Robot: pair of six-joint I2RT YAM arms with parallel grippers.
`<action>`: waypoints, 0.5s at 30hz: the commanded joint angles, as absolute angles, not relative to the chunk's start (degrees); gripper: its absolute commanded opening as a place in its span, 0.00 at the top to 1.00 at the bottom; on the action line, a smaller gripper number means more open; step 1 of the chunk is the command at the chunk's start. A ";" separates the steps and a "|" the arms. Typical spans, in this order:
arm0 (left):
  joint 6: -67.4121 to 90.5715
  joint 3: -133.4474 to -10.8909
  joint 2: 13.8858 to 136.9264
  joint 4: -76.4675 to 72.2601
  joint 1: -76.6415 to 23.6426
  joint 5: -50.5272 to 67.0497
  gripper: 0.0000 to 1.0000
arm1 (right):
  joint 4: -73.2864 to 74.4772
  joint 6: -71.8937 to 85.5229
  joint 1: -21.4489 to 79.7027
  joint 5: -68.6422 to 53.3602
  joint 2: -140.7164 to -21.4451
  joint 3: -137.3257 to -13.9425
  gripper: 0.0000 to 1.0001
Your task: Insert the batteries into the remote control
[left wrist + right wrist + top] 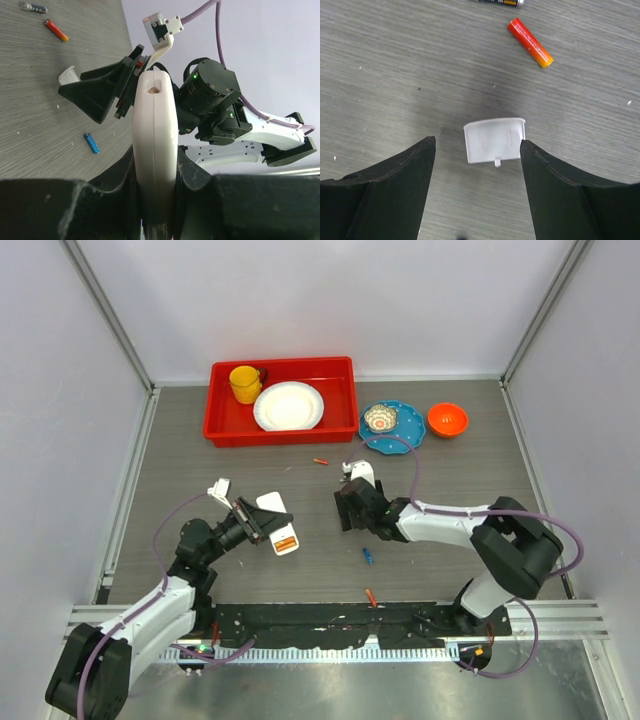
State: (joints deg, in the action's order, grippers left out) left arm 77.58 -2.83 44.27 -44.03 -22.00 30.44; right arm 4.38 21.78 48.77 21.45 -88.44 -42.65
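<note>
My left gripper (154, 166) is shut on the white remote control (154, 125), held edge-on above the table; from above the remote (277, 524) shows an orange patch at its near end. My right gripper (477, 141) hangs open over a small white battery cover (495, 140) lying flat on the table, close to the right finger. A red-orange battery (530, 43) and a dark one (497, 2) lie just beyond it. A blue battery (368, 556) rests between the arms, and another orange one (371, 596) lies near the front rail.
At the back stands a red tray (215, 425) holding a yellow cup (245, 383) and a white plate (289, 406). To its right sit a blue plate (405, 432) with a small bowl (380, 419) and an orange bowl (447, 420).
</note>
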 commanded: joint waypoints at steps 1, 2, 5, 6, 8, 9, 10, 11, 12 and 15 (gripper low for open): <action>76.90 -2.20 45.17 -46.49 -21.71 30.23 1.00 | 2.72 21.71 48.60 25.84 -91.84 -47.80 0.26; 76.90 -2.20 45.35 -46.67 -21.71 30.15 1.00 | 2.99 21.88 48.43 26.01 -92.45 -48.42 0.27; 76.99 -2.02 45.53 -46.85 -21.71 30.15 1.00 | 5.97 23.55 47.90 27.33 -95.70 -51.58 0.28; 77.08 -2.02 45.35 -46.85 -21.71 30.15 1.00 | 6.85 23.99 47.38 27.51 -96.50 -52.37 0.29; 76.99 -1.85 45.18 -46.85 -21.80 30.15 1.00 | 8.70 24.08 47.02 27.16 -98.52 -53.87 0.35; 77.08 -1.85 44.83 -46.76 -21.80 30.15 1.00 | 9.22 24.17 46.85 27.07 -98.96 -54.22 0.39; 77.08 -1.85 44.65 -46.58 -21.71 30.15 1.00 | 10.10 24.00 46.76 26.81 -99.31 -54.58 0.48; 77.08 -1.76 44.47 -46.41 -21.71 30.15 1.00 | 10.11 23.65 46.76 26.37 -99.32 -54.41 0.52; 77.08 -1.76 44.21 -46.23 -21.71 30.15 1.00 | 10.11 22.86 46.76 26.19 -98.97 -54.23 0.56; 76.99 -1.41 43.24 -45.53 -21.71 29.97 1.00 | 10.63 20.41 46.76 24.62 -97.39 -52.91 0.69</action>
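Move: The white battery cover lies just beyond the right fingertips, about 2 cm ahead, 1 cm to the right of their midpoint and 2 cm lower. Counted from the cover, the red battery is roughly 7 cm farther out and 1 cm left, the black battery about 9 cm out and 4 cm left, and the blue one some 10 cm back and 1 cm right. From the left hand, the cover is about 20 cm right, level in reach and 15 cm below. Towards the red battery the cover is pushed along, as the right hand slides forward about 3.5 cm, sinking roughly 1 cm. The wide-open fingers then close to about half their starting gap, one finger coming up against the cover's left part instead of the two straddling it; the forward travel stops as they close. The left hand keeps its hold on the remote. ##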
